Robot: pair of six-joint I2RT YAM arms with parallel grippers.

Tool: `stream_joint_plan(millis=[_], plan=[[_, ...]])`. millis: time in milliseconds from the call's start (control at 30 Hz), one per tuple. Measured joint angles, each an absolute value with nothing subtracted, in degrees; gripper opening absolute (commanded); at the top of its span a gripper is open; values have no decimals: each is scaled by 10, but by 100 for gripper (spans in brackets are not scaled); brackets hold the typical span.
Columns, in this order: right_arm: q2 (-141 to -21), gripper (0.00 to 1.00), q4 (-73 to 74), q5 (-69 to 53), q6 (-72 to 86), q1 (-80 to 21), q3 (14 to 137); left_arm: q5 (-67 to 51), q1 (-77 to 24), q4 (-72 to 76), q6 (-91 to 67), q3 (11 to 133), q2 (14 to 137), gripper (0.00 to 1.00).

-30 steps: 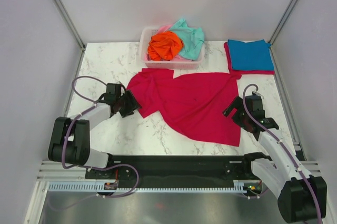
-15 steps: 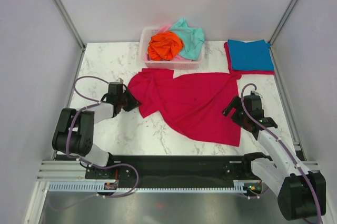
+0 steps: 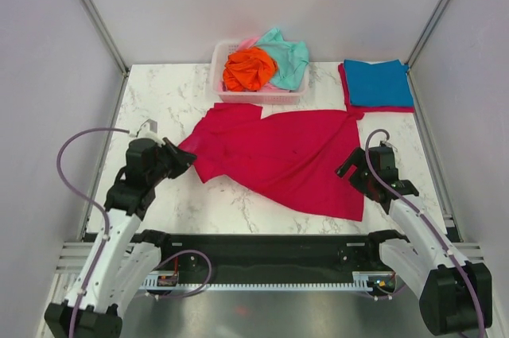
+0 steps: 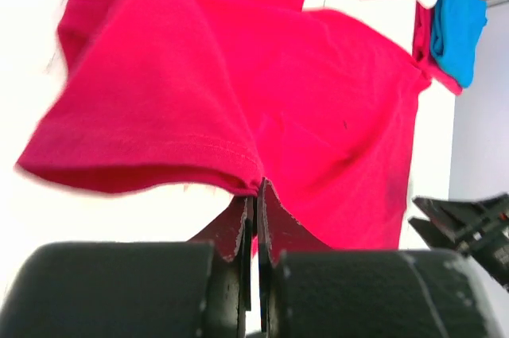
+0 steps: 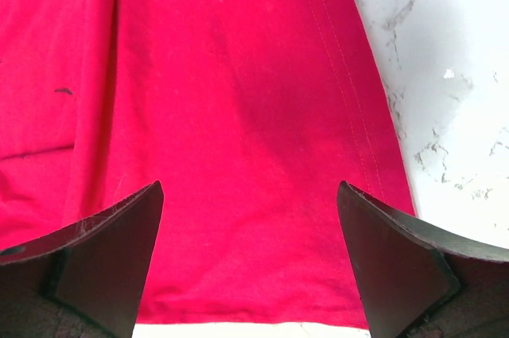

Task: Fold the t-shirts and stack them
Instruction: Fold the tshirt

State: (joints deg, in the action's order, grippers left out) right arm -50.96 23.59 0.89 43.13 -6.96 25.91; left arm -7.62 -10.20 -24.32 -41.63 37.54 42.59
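Observation:
A crimson red t-shirt [image 3: 286, 159] lies spread across the middle of the marble table [image 3: 159, 99]. My left gripper [image 3: 183, 157] is shut on the hem of its left sleeve; in the left wrist view the jaws [image 4: 256, 188] pinch the cloth [image 4: 199, 91], which lifts off the table there. My right gripper [image 3: 355, 171] stands open over the shirt's right edge. The right wrist view shows its fingertips wide apart above the red cloth [image 5: 231, 115], nothing between them [image 5: 250, 187]. Orange [image 3: 248, 69], mint-teal [image 3: 288, 60] and a bit of pink [image 3: 246, 42] t-shirts fill the basket.
The pale pink slatted basket [image 3: 219, 60] stands at the back centre. A folded blue t-shirt [image 3: 378, 82] rests on a folded red one [image 3: 344, 87] at the back right. Grey walls and frame posts close in both sides.
My left gripper has shut on the sleeve hem and its arm has lifted and swung left and to the front, pulling the shirt's left side outward. The right arm has barely moved.

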Motion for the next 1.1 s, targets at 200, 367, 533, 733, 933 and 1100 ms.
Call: stream_joint_plan(millis=[200, 367, 533, 733, 933, 1100], plan=[[-485, 98, 251, 8, 444, -70, 251, -84, -104, -437, -437, 378, 324, 3], [-444, 98, 268, 6, 456, -70, 245, -108, -104, -570, -463, 384, 237, 2], [-419, 98, 301, 11, 468, -70, 240, -124, -105, -668, -474, 425, 192, 2], [-417, 98, 334, 19, 488, -94, 227, -103, -105, -734, -432, 531, 243, 2], [-438, 98, 401, 103, 532, -215, 244, -76, -105, -725, -352, 543, 321, 3], [-492, 94, 450, 166, 603, -328, 292, -84, -105, -674, -312, 515, 330, 3]])
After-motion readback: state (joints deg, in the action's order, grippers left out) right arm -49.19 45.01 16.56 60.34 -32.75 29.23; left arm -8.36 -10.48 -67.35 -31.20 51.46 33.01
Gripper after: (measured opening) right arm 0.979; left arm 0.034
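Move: The left hand already holds the t-shirt's left end, lifted; the front-left tabletop it is taken to lies about 13 cm back, 2 cm left and 16 cm below. The shirt's middle is some 23 cm right, 5 cm ahead and 17 cm below; the basket stands 17 cm right, 35 cm ahead and 12 cm below. For the open right hand, the near hem is about 12 cm straight back, 5 cm below; the shirt's middle is 21 cm left and 4 cm ahead. Quickly back towards the table's front edge, the left hand hauls the pinched shirt end about 15 cm, dipping slightly, then rises again and eases a few centimetres forward and left, tipping some 15 degrees further down and rolling its left side up, grip kept. The right hand, still open above the shirt, follows back about 7 cm towards the near hem, then also left, sinking slightly. ##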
